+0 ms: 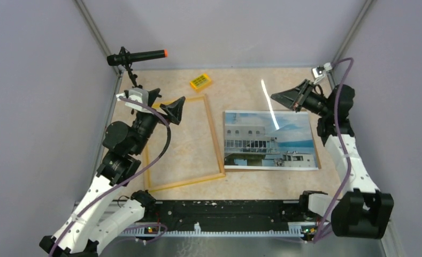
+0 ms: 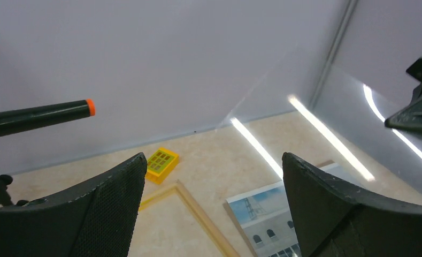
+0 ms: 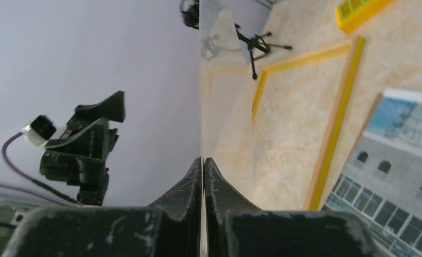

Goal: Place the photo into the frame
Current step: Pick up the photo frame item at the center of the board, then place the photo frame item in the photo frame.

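Note:
The photo (image 1: 270, 140) of a white building lies face up right of centre on the table. Left of it lies the frame (image 1: 215, 136), thin light-wood rails with bare table inside. My left gripper (image 1: 166, 103) hovers open over the frame's far left corner with nothing between its fingers. In the left wrist view this gripper (image 2: 214, 156) looks down on the frame's corner (image 2: 198, 206) and the photo (image 2: 262, 206). My right gripper (image 1: 283, 98) is raised above the photo's far edge, shut on a clear pane (image 1: 267, 101). The pane's thin edge (image 3: 200, 80) runs up from the shut jaws (image 3: 202, 160).
A small yellow block (image 1: 200, 81) lies beyond the frame. A black stick with an orange tip (image 1: 136, 56) stands on a small tripod at the far left. A brown board (image 1: 316, 155) shows under the photo's right edge. Grey walls close in three sides.

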Robot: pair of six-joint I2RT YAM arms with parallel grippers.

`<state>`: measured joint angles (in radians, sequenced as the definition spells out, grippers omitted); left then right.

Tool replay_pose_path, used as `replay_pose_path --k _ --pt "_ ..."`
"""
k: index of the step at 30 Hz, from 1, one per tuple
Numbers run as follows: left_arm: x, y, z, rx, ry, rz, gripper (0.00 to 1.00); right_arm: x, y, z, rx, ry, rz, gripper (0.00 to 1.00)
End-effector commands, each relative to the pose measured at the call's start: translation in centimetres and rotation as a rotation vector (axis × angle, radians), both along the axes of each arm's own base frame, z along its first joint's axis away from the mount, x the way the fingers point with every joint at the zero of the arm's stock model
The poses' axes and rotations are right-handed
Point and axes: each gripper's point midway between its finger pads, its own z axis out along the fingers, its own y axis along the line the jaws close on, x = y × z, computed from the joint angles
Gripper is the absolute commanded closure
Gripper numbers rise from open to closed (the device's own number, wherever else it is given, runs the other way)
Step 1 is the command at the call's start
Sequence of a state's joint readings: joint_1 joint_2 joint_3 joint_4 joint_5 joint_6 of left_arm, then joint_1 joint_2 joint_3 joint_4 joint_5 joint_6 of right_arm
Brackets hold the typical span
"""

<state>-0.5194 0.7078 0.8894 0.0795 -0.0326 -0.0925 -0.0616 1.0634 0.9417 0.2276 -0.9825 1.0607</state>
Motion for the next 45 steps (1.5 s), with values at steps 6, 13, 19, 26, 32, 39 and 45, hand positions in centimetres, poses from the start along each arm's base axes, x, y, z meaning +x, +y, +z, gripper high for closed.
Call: replay_pose_path --k 6,13,19,26,32,39,45 --pt "3.4 0.3 -2.0 0.024 0.097 0.106 0.01 4.0 1.6 -16.1 -0.004 0.29 0.221 1.0" --pt "5.4 -2.4 -5.0 0.078 0.213 0.029 0.01 6.8 1.9 -22.4 0.013 0.367 0.389 1.0" --pt "5.7 -3.7 -6.0 0.08 0.25 -0.025 0.01 11.3 0.8 -27.1 -0.204 0.444 0.356 0.94" --pt "5.8 -4.2 -6.7 0.078 0.266 -0.067 0.01 14.0 -0.3 -30.7 -0.625 0.486 0.312 0.68" --pt "7.0 -3.9 -7.6 0.056 0.308 -0.084 0.01 18.5 -4.0 -27.7 -0.952 0.425 0.0 0.33" --pt "7.0 -3.9 -7.8 0.052 0.314 -0.094 0.01 19.5 -14.1 -19.2 -1.352 0.448 -0.634 0.14" --pt "7.1 -4.4 -8.2 0.049 0.33 -0.117 0.01 13.2 -9.6 -17.6 -1.005 0.397 -0.566 0.06"
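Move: The right gripper still pinches the clear sheet. The photo it is being brought down to has its middle about 36 cm below, roughly 1 cm ahead and 3 cm to the right. The frame's middle is some 32 cm left and 1 cm ahead of that gripper; the yellow block about 25 cm left and 26 cm ahead. From the open left gripper, the photo lies about 33 cm right, 4 cm ahead and 40 cm below. Lower the right gripper some 30 cm with the clear sheet and carry it about 16 cm forward, out past the photo's far edge. Open the fingers there to let the sheet go, swinging them from forward-left to forward-down, then draw off right and up. Meanwhile bring the open left gripper down and forward, tipping it towards the table. ##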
